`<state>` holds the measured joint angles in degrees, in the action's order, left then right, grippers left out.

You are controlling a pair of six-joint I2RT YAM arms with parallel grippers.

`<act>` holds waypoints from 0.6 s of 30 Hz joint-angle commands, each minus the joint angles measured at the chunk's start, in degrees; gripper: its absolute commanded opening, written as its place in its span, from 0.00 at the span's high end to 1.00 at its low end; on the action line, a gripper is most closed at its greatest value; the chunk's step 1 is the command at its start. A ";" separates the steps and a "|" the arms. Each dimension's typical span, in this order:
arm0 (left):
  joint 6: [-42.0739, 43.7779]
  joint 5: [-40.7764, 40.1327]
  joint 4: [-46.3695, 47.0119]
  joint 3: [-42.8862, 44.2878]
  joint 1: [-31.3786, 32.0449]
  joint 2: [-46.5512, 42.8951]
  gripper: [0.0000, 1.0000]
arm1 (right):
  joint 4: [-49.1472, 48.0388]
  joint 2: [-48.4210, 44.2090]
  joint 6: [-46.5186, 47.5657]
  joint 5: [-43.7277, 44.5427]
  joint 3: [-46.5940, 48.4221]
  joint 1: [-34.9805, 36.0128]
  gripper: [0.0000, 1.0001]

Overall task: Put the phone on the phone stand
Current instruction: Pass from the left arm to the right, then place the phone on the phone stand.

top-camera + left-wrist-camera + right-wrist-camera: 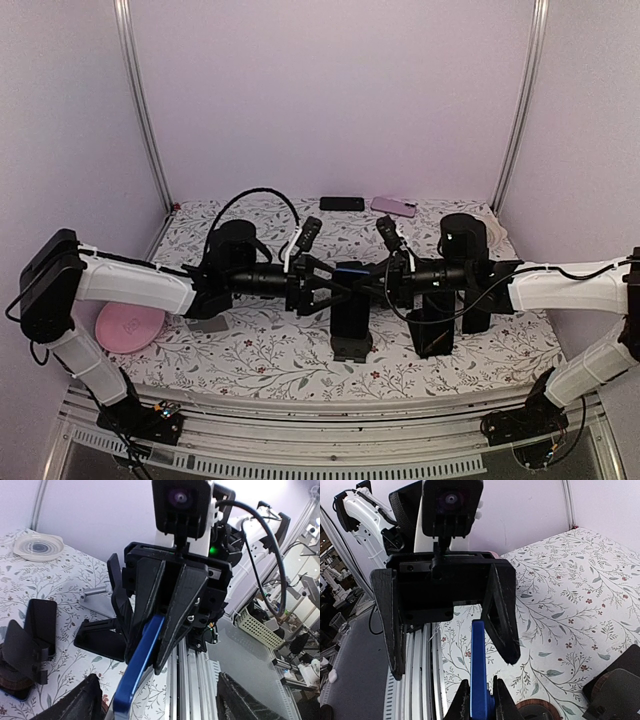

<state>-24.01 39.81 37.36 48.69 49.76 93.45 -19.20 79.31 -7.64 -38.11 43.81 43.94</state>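
A blue phone point(350, 270) hangs on edge in mid-air between the two arms, above the black phone stand point(351, 322) with its grey base. My right gripper point(481, 692) is shut on the phone's point(479, 665) near end, one finger on each flat face. My left gripper point(157, 685) is open, and its fingers point(85, 700) stand wide on either side of the phone's point(145, 655) other end without touching it. In the top view the left gripper point(318, 283) and right gripper point(375, 278) face each other over the stand.
A second black stand point(435, 332) stands just right of the first. A pink plate point(130, 327) lies at the left. A black phone point(342, 204) and a purple phone point(393, 206) lie at the back edge. Black cylinders point(232, 245) point(463, 235) are part of each arm.
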 commanded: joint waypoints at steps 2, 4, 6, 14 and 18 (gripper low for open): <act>-0.06 -9.34 -0.97 -4.19 -1.89 -4.91 0.19 | -5.89 2.47 5.79 2.58 -0.80 0.10 0.99; -1.04 -10.38 -0.05 -5.58 -2.86 -5.86 0.19 | -7.24 3.23 6.94 2.45 -1.64 0.14 0.99; -1.69 -10.31 0.33 -6.21 -3.46 -6.13 0.19 | -8.65 4.00 7.02 2.36 -2.41 0.06 0.98; -2.25 -8.90 0.26 -5.56 -3.54 -4.42 0.25 | -13.65 7.57 8.96 1.81 -5.25 0.01 0.98; -2.31 -8.36 0.36 -5.06 -3.58 -3.83 0.26 | -14.86 8.18 9.28 2.41 -6.21 0.02 0.98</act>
<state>-26.17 30.83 37.01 43.00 46.57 88.64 -27.90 86.76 0.19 -36.29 38.17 43.97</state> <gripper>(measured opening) 0.740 0.112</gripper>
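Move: The phone already hangs upright from the right fingers, gripped at its top edge, its middle about 3 cm left and 6 below that hand. Its round-based phone stand lies about 3 cm forward, 3 left and 18 below the right hand. Another round stand with a phone is roughly 13 cm beyond the aimed-at stand and 3 to its right; an upright phone on a stand is some 17 cm right of the hand, 1 forward and 15 lower. From the left hand, the phone's middle is about 4 cm right, 2 forward and 6 below, its edge between the open fingers. The phone goes down towards the round-based stand in the right hand's steady grip: a small nudge forward, then about 6 cm almost straight down, the wrist tilting some 5 degrees. Meanwhile the left hand, fingers staying wide open, backs off the phone's left edge by 3 to 4 cm leftward and about as far forward, swinging its wrist some 10 degrees counter-clockwise, then waits. ##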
